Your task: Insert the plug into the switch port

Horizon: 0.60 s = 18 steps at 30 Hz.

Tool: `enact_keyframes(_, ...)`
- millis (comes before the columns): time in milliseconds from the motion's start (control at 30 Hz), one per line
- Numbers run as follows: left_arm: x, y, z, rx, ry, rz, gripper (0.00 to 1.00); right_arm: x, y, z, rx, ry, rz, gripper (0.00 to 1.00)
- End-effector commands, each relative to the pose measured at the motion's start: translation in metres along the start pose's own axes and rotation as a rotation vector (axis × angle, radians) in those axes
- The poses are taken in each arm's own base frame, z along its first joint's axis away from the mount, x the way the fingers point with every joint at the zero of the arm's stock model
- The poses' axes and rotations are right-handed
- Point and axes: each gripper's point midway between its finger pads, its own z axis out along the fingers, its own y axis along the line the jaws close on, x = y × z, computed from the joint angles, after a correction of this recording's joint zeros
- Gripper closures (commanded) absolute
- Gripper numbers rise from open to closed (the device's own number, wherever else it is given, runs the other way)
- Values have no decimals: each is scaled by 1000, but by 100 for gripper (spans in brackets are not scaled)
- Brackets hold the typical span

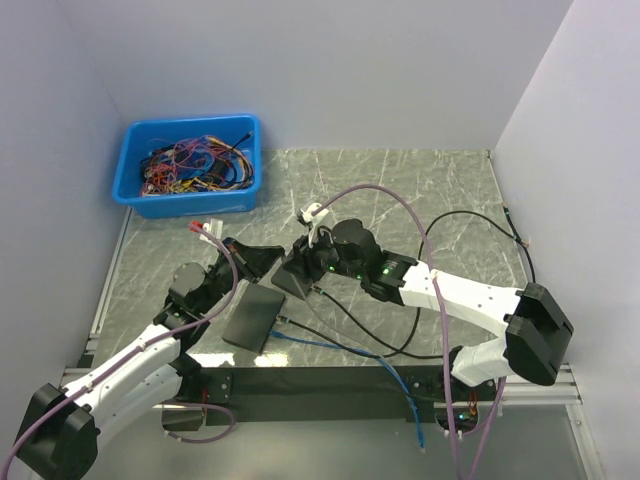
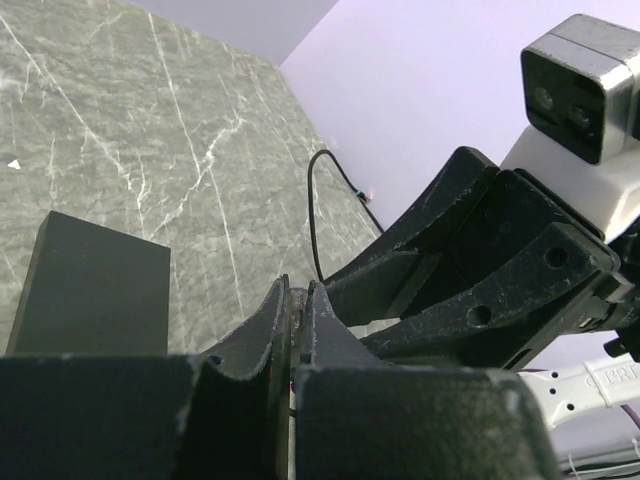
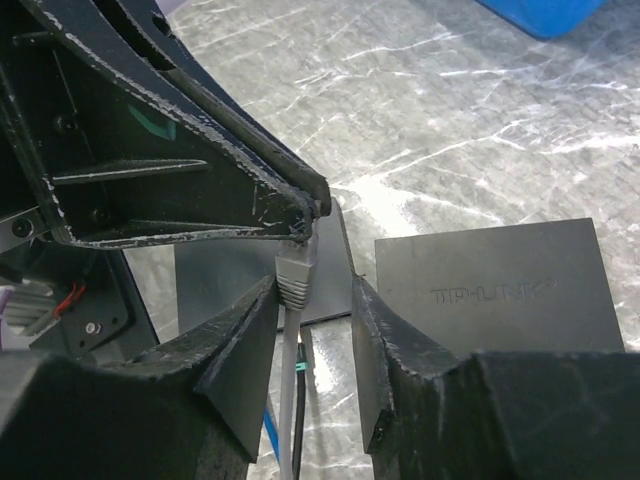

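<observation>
The plug (image 3: 297, 268) is a grey network connector with a ribbed boot, and its grey cable (image 3: 287, 400) hangs down from it. My left gripper (image 2: 297, 290) is shut on the plug's tip; it enters the right wrist view from the upper left. My right gripper (image 3: 314, 285) stands open around the boot: its left finger is next to the boot and a gap shows on the right side. The switch (image 3: 490, 290), a flat black TP-LINK box, lies on the table just right of those fingers. It also appears as switch (image 1: 255, 317) and switch (image 2: 90, 290). Its ports are hidden.
A blue bin (image 1: 190, 165) full of coloured wires stands at the back left. A blue cable (image 1: 330, 345) and a black cable (image 1: 470, 225) trail over the marble table. Another dark slab (image 3: 230, 290) lies behind the plug. Walls close in on three sides.
</observation>
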Motion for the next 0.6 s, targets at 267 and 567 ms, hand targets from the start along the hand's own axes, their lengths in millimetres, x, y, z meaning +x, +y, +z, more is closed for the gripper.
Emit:
enact_keyframes(267,-15,-14,5,33,-42,-8,99,-30,7,6,23,-75,-30,80)
enact_keyframes(567,-13,-7,5,1,-41,-14,99,-31,-1,4,73,-91,-25,100)
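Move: The plug hangs below my left hand, its top end clamped in the fingers and its middle about 2 cm under the hand point. From my right hand it is roughly 1 cm to the left and 1 cm up, already between the open fingertips. The TP-Link switch lies some 6 cm ahead of my right hand, 3 cm to its right and 18 cm below; the plain black box is at that same depth, about 5 cm back and 7 cm to the left. I close my right fingers from nearly half open until they pinch the ribbed neck of the plug, just below my left fingertips, while that hand eases about half a centimetre left, then a touch forward. My left hand keeps its shut grip on the plug's top end and all but stays in place. ##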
